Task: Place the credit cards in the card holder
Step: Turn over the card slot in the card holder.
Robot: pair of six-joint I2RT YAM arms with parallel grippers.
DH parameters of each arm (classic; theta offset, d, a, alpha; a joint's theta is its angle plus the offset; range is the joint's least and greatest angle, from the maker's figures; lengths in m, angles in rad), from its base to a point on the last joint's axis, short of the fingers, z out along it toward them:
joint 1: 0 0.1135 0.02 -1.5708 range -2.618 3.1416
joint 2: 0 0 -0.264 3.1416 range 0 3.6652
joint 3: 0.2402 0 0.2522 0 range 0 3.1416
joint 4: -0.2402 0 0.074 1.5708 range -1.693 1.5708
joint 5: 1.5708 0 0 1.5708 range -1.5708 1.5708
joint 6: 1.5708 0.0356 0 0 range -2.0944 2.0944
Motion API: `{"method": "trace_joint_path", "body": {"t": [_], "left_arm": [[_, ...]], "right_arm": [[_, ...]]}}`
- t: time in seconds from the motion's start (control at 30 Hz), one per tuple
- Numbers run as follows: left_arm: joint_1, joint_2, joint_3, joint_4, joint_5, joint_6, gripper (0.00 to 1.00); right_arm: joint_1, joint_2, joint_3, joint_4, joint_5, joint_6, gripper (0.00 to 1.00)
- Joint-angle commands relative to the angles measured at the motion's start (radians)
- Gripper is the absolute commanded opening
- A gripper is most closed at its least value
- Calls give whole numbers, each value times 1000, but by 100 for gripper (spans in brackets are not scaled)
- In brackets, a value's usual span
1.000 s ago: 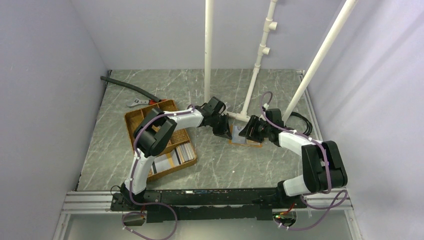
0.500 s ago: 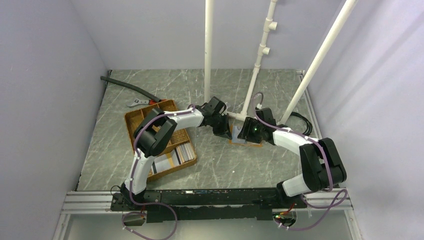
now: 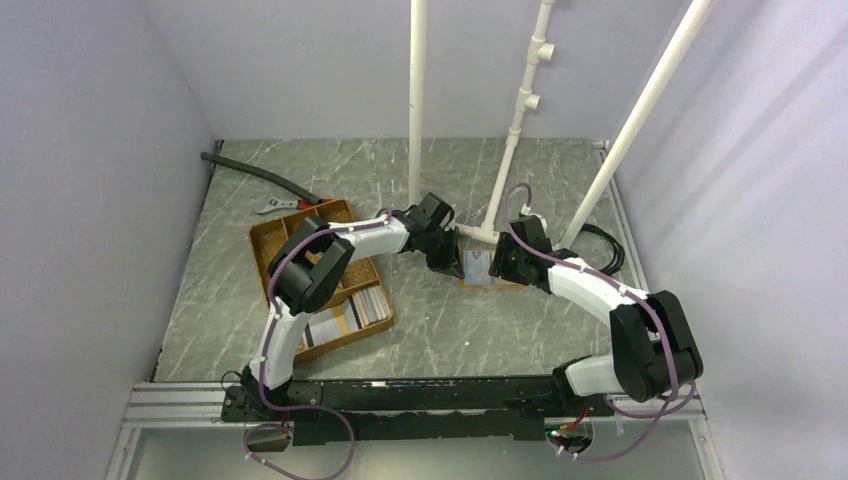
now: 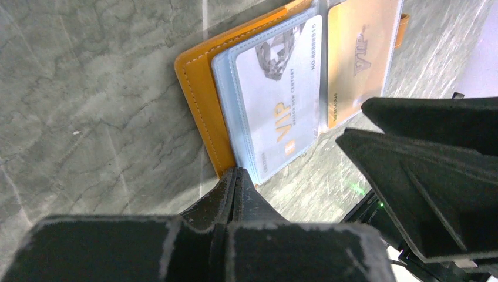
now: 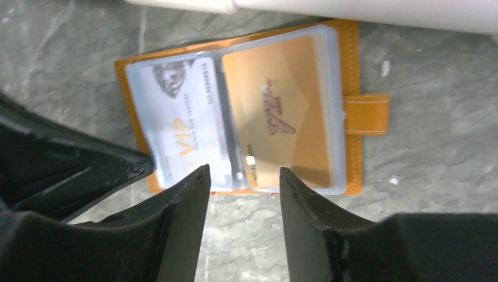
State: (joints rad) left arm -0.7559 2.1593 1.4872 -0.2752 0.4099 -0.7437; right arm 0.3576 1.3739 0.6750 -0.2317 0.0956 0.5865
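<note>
The orange card holder (image 5: 351, 88) (image 3: 480, 282) lies open and flat on the marble table, between the two grippers. Its clear sleeves hold a white-grey VIP credit card (image 5: 182, 120) and a gold VIP card (image 5: 282, 111); both also show in the left wrist view, the white card (image 4: 282, 100) beside the gold card (image 4: 358, 59). My left gripper (image 4: 238, 172) is shut, its tips resting at the holder's near corner (image 4: 202, 106). My right gripper (image 5: 244, 171) is open just short of the holder's edge, nothing between its fingers.
A brown woven tray (image 3: 262, 240) with more cards (image 3: 365, 305) sits at the left, under the left arm. White pipes (image 3: 416, 100) stand behind the holder, one foot (image 5: 352, 9) close to it. A black hose (image 3: 255, 172) lies at the back left.
The right arm's wrist has turned and shifted slightly to the right and uncovered more of the open holder. The left arm has stayed put, still shut.
</note>
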Motion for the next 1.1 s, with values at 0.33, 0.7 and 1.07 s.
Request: {"method": "trace_joint_path", "body": {"t": [0.33, 0.7, 1.07], "left_arm": [[38, -14, -9, 34, 102, 30, 0], [47, -56, -21, 128, 172, -25, 29], [40, -26, -19, 193, 178, -69, 41]], "right_arm": [[-25, 44, 26, 140, -218, -113, 10], [-28, 116, 29, 132, -145, -94, 0], [-67, 156, -18, 133, -163, -30, 0]]}}
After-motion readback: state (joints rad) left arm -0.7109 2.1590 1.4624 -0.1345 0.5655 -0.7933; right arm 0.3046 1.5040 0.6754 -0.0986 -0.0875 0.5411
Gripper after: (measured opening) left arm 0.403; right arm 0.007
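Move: The card slot with the white VIP card has its middle about 3 cm ahead and 3 cm right of the left hand, roughly 1 cm below. For the right hand, the holder's spine has its middle some 3 cm ahead, 2 cm left and 3 cm down; the white-card slot lies 3 cm ahead and 5 cm left, the gold-card slot 3 cm ahead and 2 cm right, the strap 3 cm ahead and 8 cm right. Shut the right gripper from half open while shifting it about 2.5 cm left, then lower it some 3 cm from that slightly raised path, easing forward, to set its closed tips on the spine beside the gold card. Lift the left tips off the holder's near left corner, open them not quite halfway, and rise about 2 cm with a little forward and right, tilting the fingers 10 degrees more level. ##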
